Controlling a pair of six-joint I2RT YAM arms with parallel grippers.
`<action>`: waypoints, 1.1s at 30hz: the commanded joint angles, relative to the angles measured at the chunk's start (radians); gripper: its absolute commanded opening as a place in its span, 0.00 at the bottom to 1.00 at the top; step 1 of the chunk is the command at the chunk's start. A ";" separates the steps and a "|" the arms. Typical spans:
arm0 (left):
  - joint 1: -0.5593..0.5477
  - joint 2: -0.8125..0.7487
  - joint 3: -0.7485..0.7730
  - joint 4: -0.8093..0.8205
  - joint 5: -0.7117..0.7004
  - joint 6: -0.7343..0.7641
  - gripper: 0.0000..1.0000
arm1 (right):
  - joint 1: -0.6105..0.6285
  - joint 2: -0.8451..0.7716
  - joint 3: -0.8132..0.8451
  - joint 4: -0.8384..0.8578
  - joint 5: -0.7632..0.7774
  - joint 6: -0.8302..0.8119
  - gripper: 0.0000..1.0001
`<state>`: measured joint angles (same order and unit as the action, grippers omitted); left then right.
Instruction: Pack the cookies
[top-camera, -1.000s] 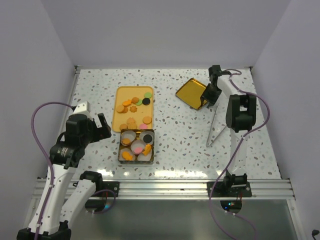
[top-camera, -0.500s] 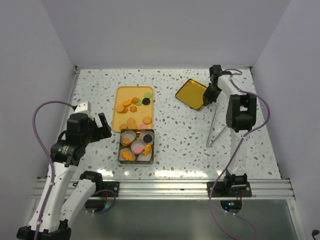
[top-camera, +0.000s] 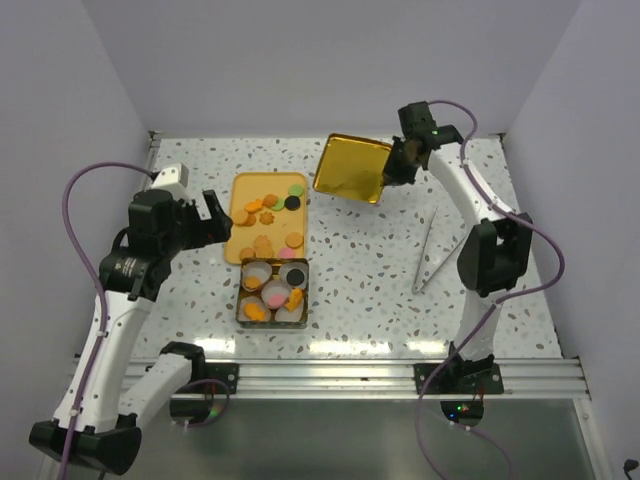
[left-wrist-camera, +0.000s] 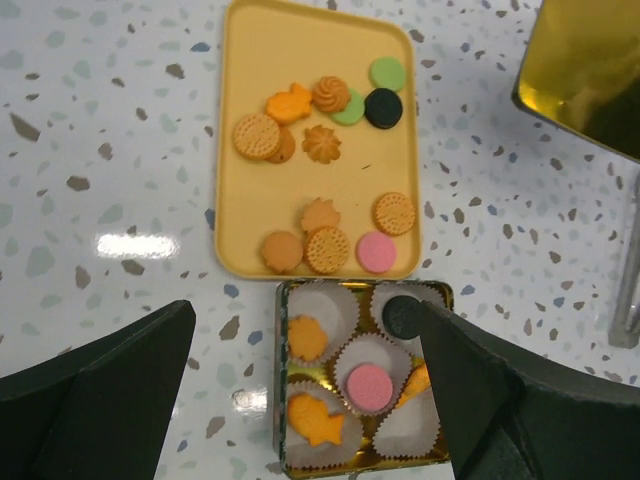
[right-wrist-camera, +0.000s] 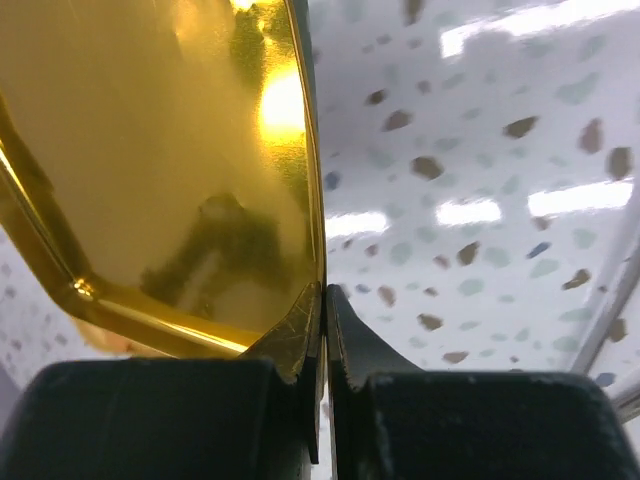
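Observation:
Several cookies lie on a yellow tray; they also show in the left wrist view on the tray. A gold tin in front of the tray holds white paper cups with several cookies. My right gripper is shut on the rim of the gold tin lid and holds it tilted above the table; the lid fills the left half of the right wrist view. My left gripper is open and empty, above the table left of the tray.
Metal tongs lie on the speckled table at the right, under the right arm. White walls close in the table on three sides. The metal rail runs along the near edge.
My right gripper has lifted the gold lid off the table and carried it left. My left gripper has risen and moved back, toward the tray.

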<state>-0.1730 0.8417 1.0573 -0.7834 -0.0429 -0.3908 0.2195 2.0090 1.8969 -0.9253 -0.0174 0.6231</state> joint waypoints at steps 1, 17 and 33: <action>-0.006 0.045 0.044 0.143 0.130 0.030 1.00 | 0.099 -0.136 -0.015 -0.007 -0.075 0.010 0.00; -0.006 0.086 0.043 0.349 0.409 -0.005 1.00 | 0.398 -0.309 0.037 -0.058 -0.182 0.104 0.00; -0.006 0.062 0.004 0.397 0.521 -0.060 0.70 | 0.448 -0.349 0.041 -0.015 -0.216 0.176 0.00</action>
<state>-0.1734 0.9249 1.0634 -0.4671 0.4053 -0.4377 0.6609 1.7264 1.9038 -0.9798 -0.1986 0.7712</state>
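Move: The right hand already holds the gold lid by its right rim in the air; the lid's middle is about 10 cm to its left and 3 cm farther out, and the cookie box it belongs to stands some 34 cm left, 31 cm back and 13 cm below. From the empty left hand the lid is roughly 37 cm right, 23 cm ahead and 10 cm lower; the box is about 12 cm right, 10 cm back, 23 cm below, and the cookie tray 8 cm right, 16 cm ahead, 24 cm below. Keeping its pinch on the rim, the right hand swings the lid left about 19 cm while drawing back 16 cm and rising 13 cm, turning it some 25 degrees counter-clockwise with its left side lifting, quickly at first and then easing nearly to a stop beside the left hand. The wide-open left hand comes to meet the lid's left rim, going right about 8 cm and up 5 cm with a little forward reach, turning clockwise, rolling its left side down and tipping up slightly; only at the end do its fingers start closing at that rim, with no grip yet. ##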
